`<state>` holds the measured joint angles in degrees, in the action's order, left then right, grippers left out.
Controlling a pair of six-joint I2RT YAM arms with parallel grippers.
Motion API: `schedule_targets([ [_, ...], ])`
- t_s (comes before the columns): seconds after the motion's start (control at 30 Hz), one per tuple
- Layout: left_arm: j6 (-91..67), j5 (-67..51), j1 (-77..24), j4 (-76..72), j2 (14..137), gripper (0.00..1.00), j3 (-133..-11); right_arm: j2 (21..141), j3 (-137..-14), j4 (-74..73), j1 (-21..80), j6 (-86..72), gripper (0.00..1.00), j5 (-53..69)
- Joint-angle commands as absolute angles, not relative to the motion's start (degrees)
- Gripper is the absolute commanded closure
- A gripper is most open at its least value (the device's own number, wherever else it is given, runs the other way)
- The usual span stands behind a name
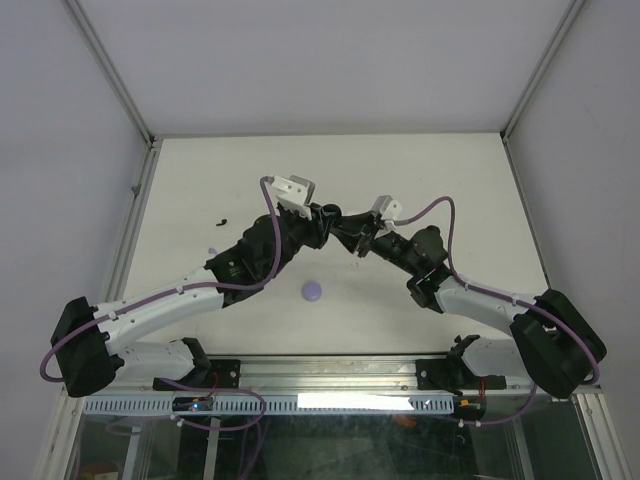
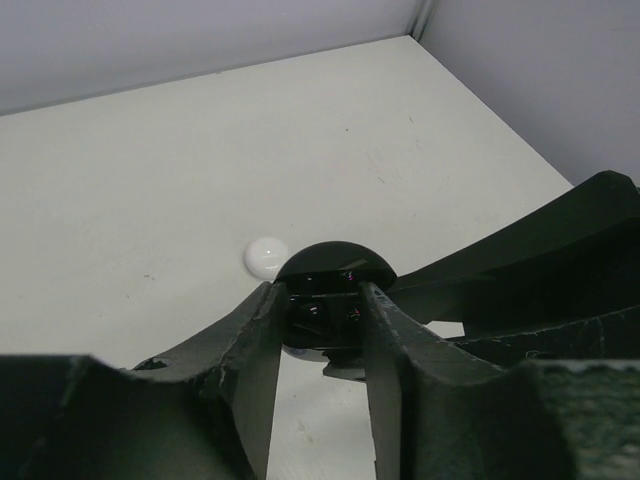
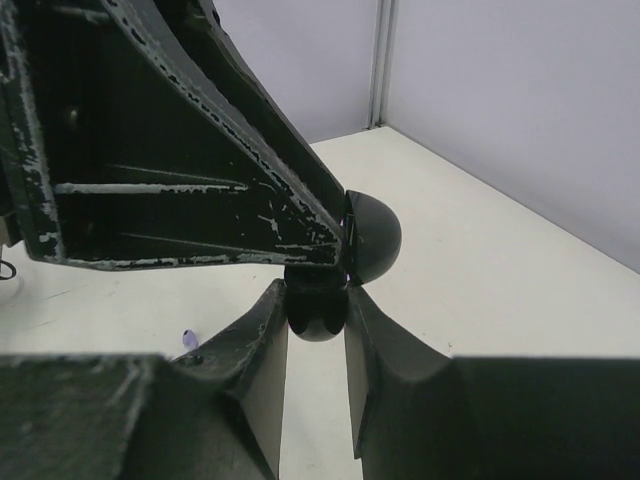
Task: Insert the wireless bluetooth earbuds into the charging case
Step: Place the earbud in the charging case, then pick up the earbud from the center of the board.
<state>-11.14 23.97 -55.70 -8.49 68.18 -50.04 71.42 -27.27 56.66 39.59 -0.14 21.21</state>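
The black charging case (image 2: 335, 262) hangs above the table with its domed lid (image 3: 375, 235) flipped up. My right gripper (image 3: 318, 300) is shut on the case's rounded base (image 3: 318, 318). My left gripper (image 2: 318, 300) meets it head-on, its jaws slightly apart at the case's open face. Glossy dark shapes (image 2: 312, 315) show inside between them; I cannot tell whether they are earbuds. In the top view both grippers (image 1: 340, 222) (image 1: 358, 240) meet mid-table and partly hide the case. A black earbud (image 1: 220, 222) and a lavender earbud (image 1: 213, 250) (image 3: 189, 340) lie on the table to the left.
A round lavender case (image 1: 312, 290) lies on the table in front of the grippers. A white round case (image 2: 265, 257) sits on the table just beyond the held case. Grey walls with metal posts (image 1: 130, 110) enclose the white table on three sides.
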Motion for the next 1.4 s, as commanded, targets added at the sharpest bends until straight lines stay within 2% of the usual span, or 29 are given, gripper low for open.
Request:
schedule_targets([
  [0.0,-13.93,23.99,-56.60,-6.44,67.76,0.61,-52.52,70.35,-27.61,63.28,39.84,-0.62,1.00,20.48],
  [0.1,-15.31,24.08,-56.60,-4.71,66.99,0.53,-53.67,70.71,-27.26,63.86,39.79,-0.77,1.00,19.71],
  [0.33,-16.75,26.12,-56.53,0.42,64.40,0.41,-56.29,70.69,-26.50,63.70,39.68,-0.88,1.00,18.32],
  [0.7,-17.75,27.30,-53.14,9.50,61.15,0.39,-59.65,69.60,-24.53,63.88,39.12,-1.76,1.00,16.98],
  [1.03,-20.60,19.74,-36.79,18.36,63.05,0.36,-58.22,63.53,-22.26,56.56,38.98,0.27,1.00,14.73],
  [1.17,-18.75,20.41,-30.29,21.36,66.64,0.36,-58.20,60.66,-19.98,53.55,38.98,1.93,1.00,12.63],
  [1.37,-16.16,13.80,-18.27,23.25,74.37,0.37,-59.52,59.44,-18.72,52.32,38.97,2.28,1.00,11.52],
])
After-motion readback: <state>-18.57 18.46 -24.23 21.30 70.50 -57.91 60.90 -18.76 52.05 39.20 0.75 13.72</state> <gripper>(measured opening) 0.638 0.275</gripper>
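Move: The loose black earbud lies on the table some 30 cm left of the left hand, 20 cm ahead and 25 cm below. The upper purple earbud is about 32 cm left and 9 ahead of this hand, the lower purple one 18 left and 2 back; the open black charging case sits at its fingertips, 3 cm to the right. From the right hand, which holds that case, the loose earbud is about 33 cm left, 22 ahead. Open the left fingers wider to come free at the mouth of the charging case, ease up and slightly back about 3 cm, then swing fast to the left, some 16 cm, going forward and down towards the loose black earbud, turning about 30 degrees counter-clockwise and tipping the fingers down. Keep the right grip on the case and draw it about 4 cm right and a little down. ##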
